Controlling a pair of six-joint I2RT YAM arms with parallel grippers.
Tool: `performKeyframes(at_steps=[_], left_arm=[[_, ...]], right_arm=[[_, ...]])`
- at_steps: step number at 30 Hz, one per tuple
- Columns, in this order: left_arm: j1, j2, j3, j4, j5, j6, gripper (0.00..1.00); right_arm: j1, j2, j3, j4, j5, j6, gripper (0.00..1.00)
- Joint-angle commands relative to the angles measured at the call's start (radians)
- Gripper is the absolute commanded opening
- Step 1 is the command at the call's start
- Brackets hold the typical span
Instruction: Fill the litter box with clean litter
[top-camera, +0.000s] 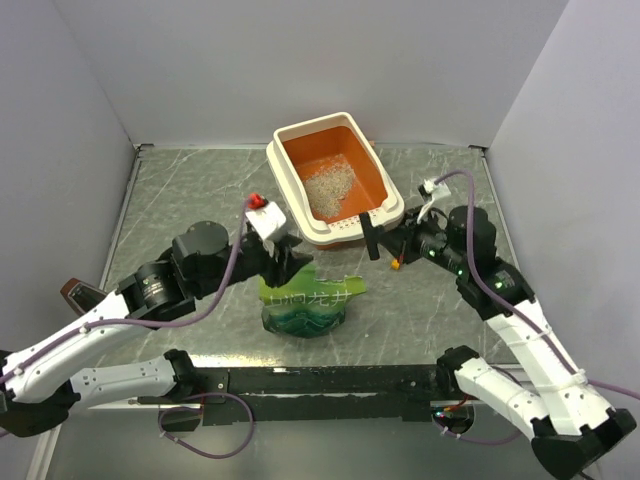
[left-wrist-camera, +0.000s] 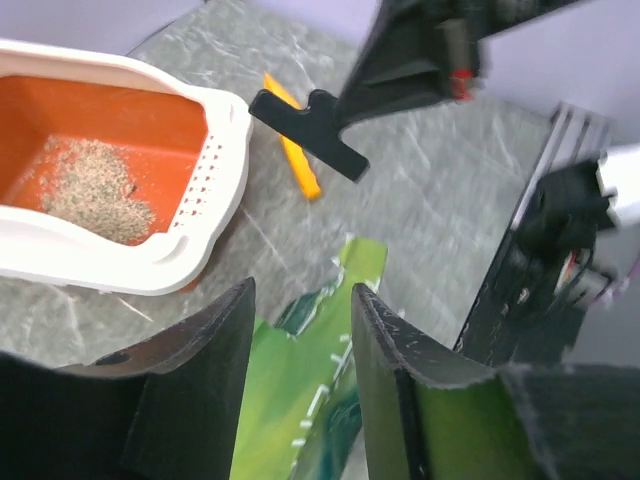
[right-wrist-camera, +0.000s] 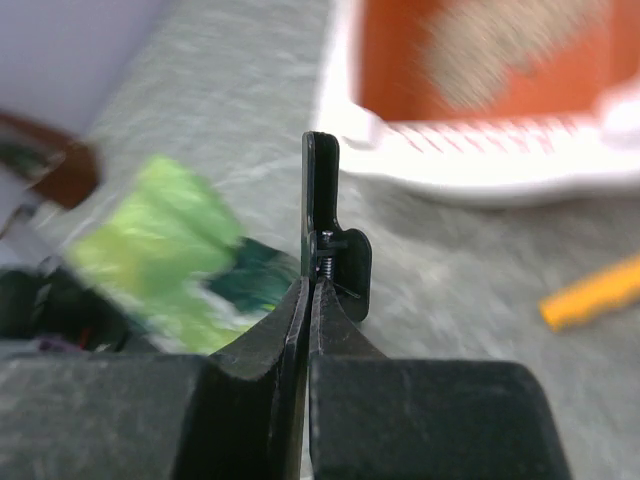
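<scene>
The litter box (top-camera: 288, 185), orange inside with a cream rim, stands at the back centre, with a small pile of pale clean litter (top-camera: 328, 185) on its floor. In front of it a green crinkly bag (top-camera: 305, 305) rests on the table. My left gripper (top-camera: 285, 262) hovers over the bag's top left, and in the left wrist view it (left-wrist-camera: 300, 290) is open, with the bag's edge (left-wrist-camera: 300, 400) showing in the gap. My right gripper (top-camera: 385, 240) is shut on a black clip (top-camera: 372, 237) beside the box's near corner, its jaws (right-wrist-camera: 308, 285) pinching the clip (right-wrist-camera: 325, 220).
An orange-yellow stick (top-camera: 398, 265) lies on the grey marbled table under the right gripper, also seen in the left wrist view. White walls close in the back and both sides. A brown object (top-camera: 75, 292) sits at the left edge.
</scene>
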Motion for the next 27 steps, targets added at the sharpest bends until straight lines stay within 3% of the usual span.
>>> performKeyframes(at_steps=[1, 7, 10, 14, 20, 27], left_arm=[[0.146, -0.005, -0.023, 0.136, 0.105, -0.173, 0.47], [0.408, 0.008, -0.182, 0.464, 0.503, -0.441, 0.49], [0.450, 0.018, -0.267, 0.685, 0.655, -0.550, 0.50], [0.459, 0.013, -0.380, 1.021, 0.715, -0.705, 0.54], [0.464, 0.088, -0.402, 1.178, 0.759, -0.805, 0.54], [0.464, 0.110, -0.387, 1.146, 0.759, -0.782, 0.52]], right_arm=[[0.068, 0.029, 0.203, -0.052, -0.165, -0.131, 0.00], [0.089, -0.017, 0.259, -0.047, -0.228, -0.140, 0.00], [0.096, -0.005, 0.259, -0.038, -0.260, -0.126, 0.00], [0.111, 0.014, 0.253, -0.005, -0.285, -0.105, 0.00], [0.148, 0.063, 0.262, 0.032, -0.277, -0.083, 0.00], [0.183, 0.084, 0.254, 0.078, -0.281, -0.069, 0.00]])
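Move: The black clip, pinched in the right fingers, is about 9 cm ahead of the left hand, 12 cm to its right and 8 cm below it. The left gripper is some 7 cm back, 15 cm left and 7 cm above the right hand. From the right hand, the litter bag is 8 cm back, 17 cm left and 19 cm below; the yellow scoop is about 16 cm ahead, 11 cm right and 26 cm down. The right hand keeps its pinch on the black clip and carries it up about 8 cm, left and back towards the left gripper, cresting a little higher before easing down, while turning some 25 degrees counter-clockwise. The left hand, fingers staying about half open, swings forward about 6 cm, then draws back roughly half of that and rises slightly, its fingers tipping up and swinging clockwise to face the clip. ##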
